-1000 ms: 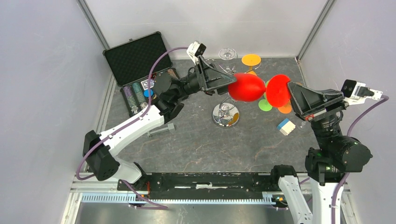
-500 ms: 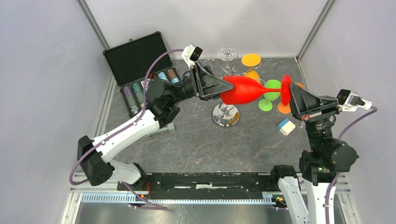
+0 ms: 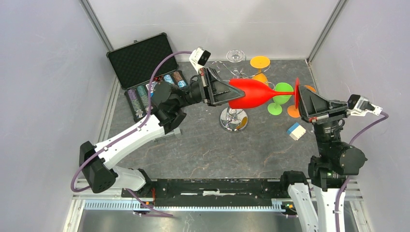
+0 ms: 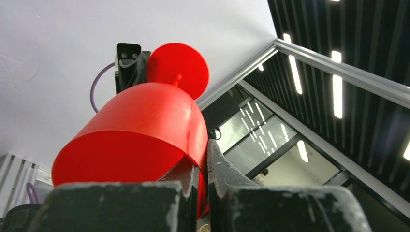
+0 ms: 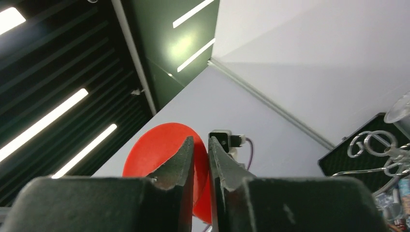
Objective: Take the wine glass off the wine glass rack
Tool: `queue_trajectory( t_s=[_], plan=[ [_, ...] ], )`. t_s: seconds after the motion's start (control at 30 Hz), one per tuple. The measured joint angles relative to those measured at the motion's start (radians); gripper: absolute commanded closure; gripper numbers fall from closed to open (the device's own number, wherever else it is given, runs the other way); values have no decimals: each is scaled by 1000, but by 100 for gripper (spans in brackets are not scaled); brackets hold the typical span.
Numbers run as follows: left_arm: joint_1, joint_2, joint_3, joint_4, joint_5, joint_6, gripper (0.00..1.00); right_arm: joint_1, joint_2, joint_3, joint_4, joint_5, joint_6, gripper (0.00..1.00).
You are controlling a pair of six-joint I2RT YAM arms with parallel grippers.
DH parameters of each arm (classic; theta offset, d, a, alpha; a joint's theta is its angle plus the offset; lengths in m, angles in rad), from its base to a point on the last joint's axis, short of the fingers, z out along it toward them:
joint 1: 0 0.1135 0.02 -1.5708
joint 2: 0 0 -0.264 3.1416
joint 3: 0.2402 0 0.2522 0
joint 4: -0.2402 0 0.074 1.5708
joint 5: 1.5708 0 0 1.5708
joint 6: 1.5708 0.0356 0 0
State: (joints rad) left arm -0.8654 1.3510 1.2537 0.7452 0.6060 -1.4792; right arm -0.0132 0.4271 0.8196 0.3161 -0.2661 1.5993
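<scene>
The red wine glass (image 3: 251, 93) lies level in the air above the chrome wine glass rack (image 3: 234, 120), bowl to the left, foot to the right. My left gripper (image 3: 231, 92) is shut on the bowl's rim. In the left wrist view one finger is inside the wine glass (image 4: 140, 130) and one outside, at the left gripper (image 4: 203, 164). My right gripper (image 3: 298, 99) holds the foot. In the right wrist view the red foot (image 5: 154, 150) fills the narrow gap of the right gripper (image 5: 200, 145).
An open black case (image 3: 145, 63) of poker chips stands at the back left. A clear glass (image 3: 236, 55), an orange glass (image 3: 260, 63) and a green glass (image 3: 275, 104) surround the rack. A blue and white block (image 3: 295, 131) lies at right. Rack hooks (image 5: 372, 145) show in the right wrist view.
My left gripper has closed on the bowl's rim. The red glass has swung from tilted to level, and both arms have shifted slightly with it.
</scene>
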Motion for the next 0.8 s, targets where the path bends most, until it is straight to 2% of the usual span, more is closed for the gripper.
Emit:
queue_trajectory(
  t_s=[0.07, 0.13, 0.23, 0.3, 0.43, 0.6, 0.8],
  plan=[
    [0, -1, 0, -8, 1, 24, 98, 0, -4, -4, -22, 19, -36, 51],
    [0, -8, 1, -35, 9, 63, 98, 0, -11, -3, -61, 58, -96, 40],
    [2, -28, 3, -105, 10, 142, 98, -1, -21, 14, -151, 127, -219, 29],
    [8, -48, 15, -181, 5, 211, 98, -1, -20, 39, -211, 174, -296, 27],
    [22, -117, 78, -454, -87, 435, 98, -1, -21, 95, -320, 297, -459, 26],
    [24, -256, 158, -801, -373, 761, 98, -1, -29, 101, -386, 407, -597, 26],
    [26, -369, 180, -1044, -775, 1051, 98, -1, -25, 99, -412, 464, -686, 27]
  ],
)
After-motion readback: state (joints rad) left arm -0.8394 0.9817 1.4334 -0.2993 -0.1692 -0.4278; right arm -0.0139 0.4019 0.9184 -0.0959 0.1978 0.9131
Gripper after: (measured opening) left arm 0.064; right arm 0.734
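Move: The left gripper grips the rim of the red wine glass, and the open chip case that the glass is swung towards lies some 28 cm to the left, 27 cm ahead and 50 cm below. The rack stands about 17 cm ahead of the left hand and 6 cm to its right, roughly 33 cm lower. The right fingers are at the red glass's foot, its middle about 10 cm to their left and level with them. From the right hand, the standing green glass is about 20 cm ahead, 6 cm left and 45 cm down. Open the right fingers wide to let go of the red glass's foot, backing off to the right about 9 cm, with some down and forward, while the wrist turns clockwise. Keep the left grip shut on the rim; after a slight dip, swing the left gripper left and forward, away from the right hand and towards the chip case, turning some 60 degrees counter-clockwise as its fingers tip down. ##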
